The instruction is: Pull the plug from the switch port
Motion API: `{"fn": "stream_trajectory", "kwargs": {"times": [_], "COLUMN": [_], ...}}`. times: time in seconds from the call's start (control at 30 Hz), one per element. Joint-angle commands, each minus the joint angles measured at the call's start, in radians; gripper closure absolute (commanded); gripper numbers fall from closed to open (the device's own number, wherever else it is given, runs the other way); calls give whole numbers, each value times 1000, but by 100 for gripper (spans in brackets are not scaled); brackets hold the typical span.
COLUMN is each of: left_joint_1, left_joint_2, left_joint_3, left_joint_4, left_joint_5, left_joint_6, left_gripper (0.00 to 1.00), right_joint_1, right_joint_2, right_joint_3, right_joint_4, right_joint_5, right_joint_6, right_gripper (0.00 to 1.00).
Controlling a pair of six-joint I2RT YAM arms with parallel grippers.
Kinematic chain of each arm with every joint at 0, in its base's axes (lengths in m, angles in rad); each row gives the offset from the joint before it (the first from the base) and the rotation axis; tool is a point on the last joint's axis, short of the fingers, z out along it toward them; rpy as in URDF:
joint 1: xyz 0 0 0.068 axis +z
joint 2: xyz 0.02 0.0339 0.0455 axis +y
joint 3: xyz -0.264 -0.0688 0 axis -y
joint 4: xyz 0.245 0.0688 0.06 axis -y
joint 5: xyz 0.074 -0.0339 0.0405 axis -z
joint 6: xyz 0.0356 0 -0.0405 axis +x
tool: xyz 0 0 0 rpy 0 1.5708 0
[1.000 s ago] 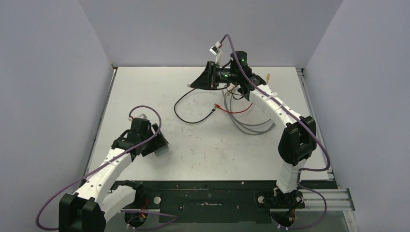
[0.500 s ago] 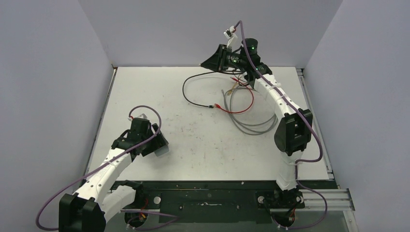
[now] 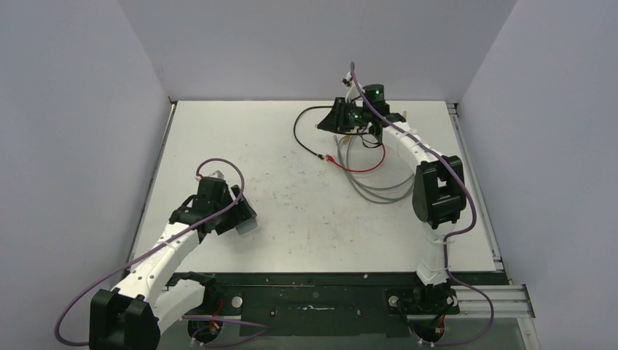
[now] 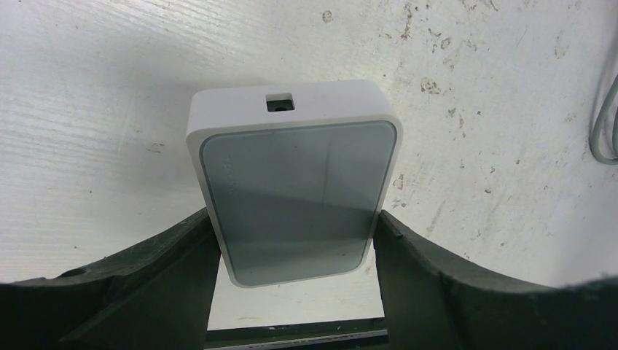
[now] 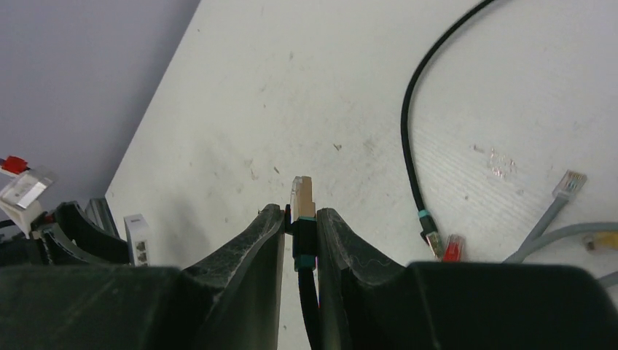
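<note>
The switch (image 4: 299, 182), a flat pale grey-blue box with a white rim, is held above the table at the front left (image 3: 245, 224). My left gripper (image 4: 295, 219) is shut on its two long sides; a small socket shows on its far edge with nothing in it. Near the back wall, far from the switch, my right gripper (image 5: 300, 215) is shut on the plug (image 5: 302, 191), whose metal tip pokes out past the fingers. The plug's black cable (image 5: 408, 138) loops over the table to the left. In the top view the right gripper (image 3: 329, 120) hangs at the back centre.
Grey cables (image 3: 372, 186) and a red cable (image 3: 361, 166) lie coiled under the right arm. The black cable's other end (image 5: 430, 237), a red plug (image 5: 453, 248) and a clear plug (image 5: 570, 182) rest close together. Walls enclose the left, back and right sides.
The right gripper rose toward the back wall, then dropped lower and slightly right, dragging the black cable's loop with it. The left arm and switch stayed still.
</note>
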Motion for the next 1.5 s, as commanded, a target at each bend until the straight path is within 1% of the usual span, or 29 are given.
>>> {"fn": "stream_trajectory", "kwargs": {"times": [0.0, 0.27, 0.63, 0.73, 0.8, 0.9, 0.97, 1.0, 1.03, 1.07, 1.1, 1.17, 1.23, 1.27, 1.37, 1.4, 1.43, 1.47], "left_joint_1": [4, 3, -11, -23, -36, -59, -74, -79, -84, -86, -87, -88, -88, -87, -85, -84, -82, -78], "left_joint_2": [29, 158, 393, 446, 470, 488, 496, 498, 496, 495, 489, 469, 437, 419, 367, 353, 340, 328], "left_joint_3": [-3, -9, 81, 111, 132, 163, 184, 192, 204, 210, 216, 222, 225, 226, 229, 232, 234, 237], "left_joint_4": [75, 134, 152, 142, 127, 112, 105, 104, 104, 102, 101, 103, 108, 108, 115, 117, 117, 118], "left_joint_5": [29, 55, 79, 78, 65, 43, 33, 32, 34, 36, 36, 35, 32, 32, 22, 19, 16, 15], "left_joint_6": [-5, -28, -13, -9, -8, -3, -1, 2, 5, 8, 9, 14, 19, 21, 35, 40, 43, 48], "left_gripper": [100, 100, 100, 100, 100, 100, 100, 97, 89, 78, 64, 42, 25, 19, 4, 3, 3, 4], "right_joint_1": [6, 4, 6, 5, 5, 5, 6, 5, 5, 6, 5, 5, 5, 5, 5, 5, 5, 4], "right_joint_2": [-22, -53, -87, -103, -116, -136, -151, -160, -173, -183, -194, -218, -246, -262, -311, -325, -341, -355], "right_joint_3": [-85, -217, -307, -319, -322, -324, -325, -327, -328, -330, -333, -345, -361, -373, -410, -422, -432, -442], "right_joint_4": [32, 31, -18, -30, -38, -49, -55, -58, -63, -65, -67, -70, -74, -75, -75, -76, -78, -82], "right_joint_5": [34, 35, 38, 53, 63, 77, 91, 99, 105, 110, 114, 125, 137, 145, 170, 178, 186, 195], "right_joint_6": [-81, -114, -142, -145, -146, -146, -145, -144, -144, -144, -144, -143, -141, -140, -137, -136, -138, -140], "right_gripper": [90, 86, 72, 64, 57, 44, 32, 27, 23, 19, 16, 11, 7, 5, 0, 0, 5, 7]}}
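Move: The right hand holds a black plug above bare table. The spot where that plug is to lie is about 6 cm back, 3 cm right and 21 cm below; near it the red plug lies roughly 2 cm back and 4 cm right of the hand, and a second black plug about 1 cm back and 1 cm right. The left hand grips the switch just off the table, its set-down spot some 3 cm ahead, 4 cm right and 7 cm below. The right hand sinks about 12 cm while drawing back some 6 cm and a little right, fingers tilting further down, opens wide to let the black plug go beside the red one, then rises about 6 cm and eases back and right. Meanwhile the left hand lowers the switch about 6 cm, tipping some 15 degrees to bring it down flat, carries it about 3 cm forward and 3 cm right at table level, then spreads its fingers off its sides and starts to lift. ##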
